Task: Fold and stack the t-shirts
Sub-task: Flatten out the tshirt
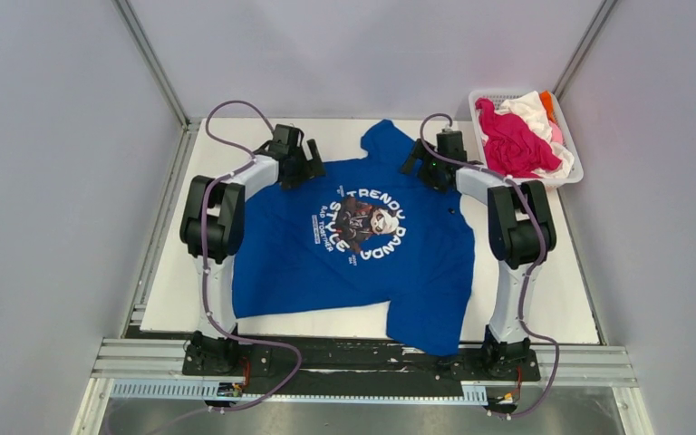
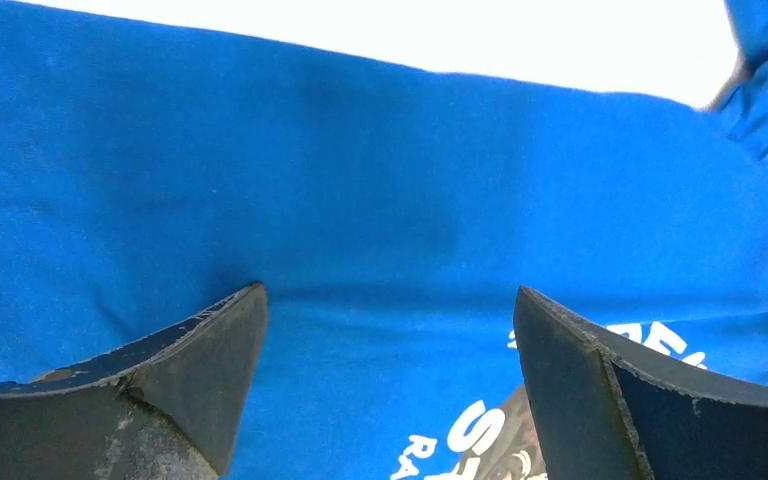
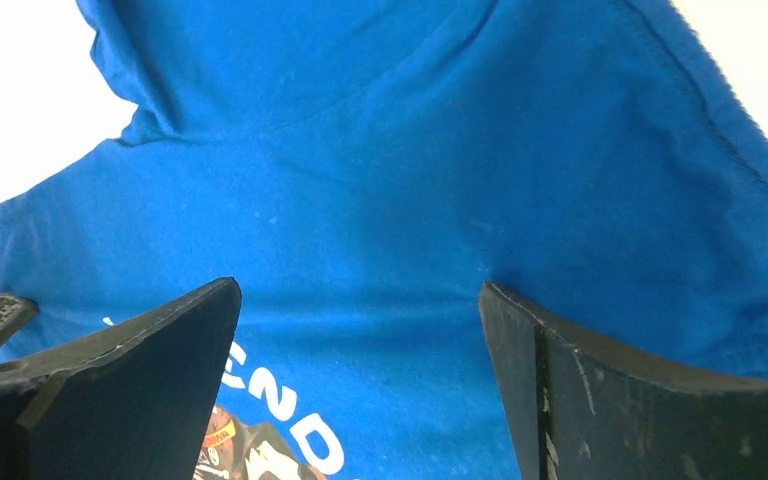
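Observation:
A royal blue t-shirt [image 1: 362, 254] lies spread print-up on the white table [image 1: 557, 304]. Its round white-lettered cartoon print [image 1: 360, 227] is in the middle, and one sleeve [image 1: 390, 140] points to the far edge. My left gripper [image 1: 313, 170] is open over the shirt's far left part, its fingertips [image 2: 245, 305] low on the blue cloth [image 2: 380, 200]. My right gripper [image 1: 414, 166] is open over the far right part, beside the print's lettering [image 3: 300, 420]. Nothing sits between either pair of fingers except flat cloth [image 3: 380, 230]. Magenta [image 1: 507, 140], white [image 1: 530, 107] and orange [image 1: 546, 101] t-shirts lie heaped in the basket.
The white slatted basket [image 1: 507, 91] stands at the far right corner of the table, close to my right arm's elbow [image 1: 517, 227]. Grey walls close in the left, back and right. An aluminium rail [image 1: 372, 362] carrying both arm bases runs along the near edge.

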Tool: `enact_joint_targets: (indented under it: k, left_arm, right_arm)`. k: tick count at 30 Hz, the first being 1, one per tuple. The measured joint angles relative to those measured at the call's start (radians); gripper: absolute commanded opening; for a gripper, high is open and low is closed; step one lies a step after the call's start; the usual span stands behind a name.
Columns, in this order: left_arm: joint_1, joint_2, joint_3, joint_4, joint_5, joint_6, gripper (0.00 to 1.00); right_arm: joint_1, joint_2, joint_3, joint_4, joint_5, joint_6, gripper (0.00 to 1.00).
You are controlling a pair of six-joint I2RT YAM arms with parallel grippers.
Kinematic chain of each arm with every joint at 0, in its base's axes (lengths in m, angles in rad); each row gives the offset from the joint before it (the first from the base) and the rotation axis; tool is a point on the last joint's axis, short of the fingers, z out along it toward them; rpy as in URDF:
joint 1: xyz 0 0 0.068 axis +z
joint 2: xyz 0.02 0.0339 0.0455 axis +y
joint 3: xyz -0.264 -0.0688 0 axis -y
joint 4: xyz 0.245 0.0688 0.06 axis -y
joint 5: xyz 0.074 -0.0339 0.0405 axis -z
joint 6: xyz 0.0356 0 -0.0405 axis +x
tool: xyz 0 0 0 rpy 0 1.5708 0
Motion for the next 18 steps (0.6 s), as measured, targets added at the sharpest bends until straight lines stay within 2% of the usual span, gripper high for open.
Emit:
enact_joint_targets:
  k: [4,8,18]
  left_arm:
    - [0.0,0.076,0.106,0.007,0.051,-0.013,1.0]
    - [-0.006,0.159,0.225,0.011,0.087,-0.015,1.0]
    - [-0.005,0.305,0.48,-0.09,0.069,-0.003,1.0]
  right_arm:
    - [-0.063,-0.055,-0.077,0.002,0.016,0.065,1.0]
    - [-0.121,-0.061,-0.088,0.006,0.005,0.095,1.0]
    - [-0.136,0.0,0.012,-0.025,-0.008,0.066,1.0]
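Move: The t-shirt's print, roughly its middle, lies about 15 cm back and 14 cm to the right of the left hand, and about 14 cm back and 15 cm to the left of the right hand, with the cloth some 2 cm below both hand points. The shirt's far sleeve is around 13 cm ahead and 10 cm left of the right hand. The laundry basket stands some 14 cm ahead and 27 cm right of the right hand. The t-shirt is dragged outward over the table under the wide-open fingertips of both hands, which keep pressing on its far part. The left hand pushes about 8 cm forward, easing some 4 cm right over the first half. The right hand sweeps about 7 cm right, away from the left hand, turning some 10 degrees clockwise, then creeps a couple of centimetres forward. ##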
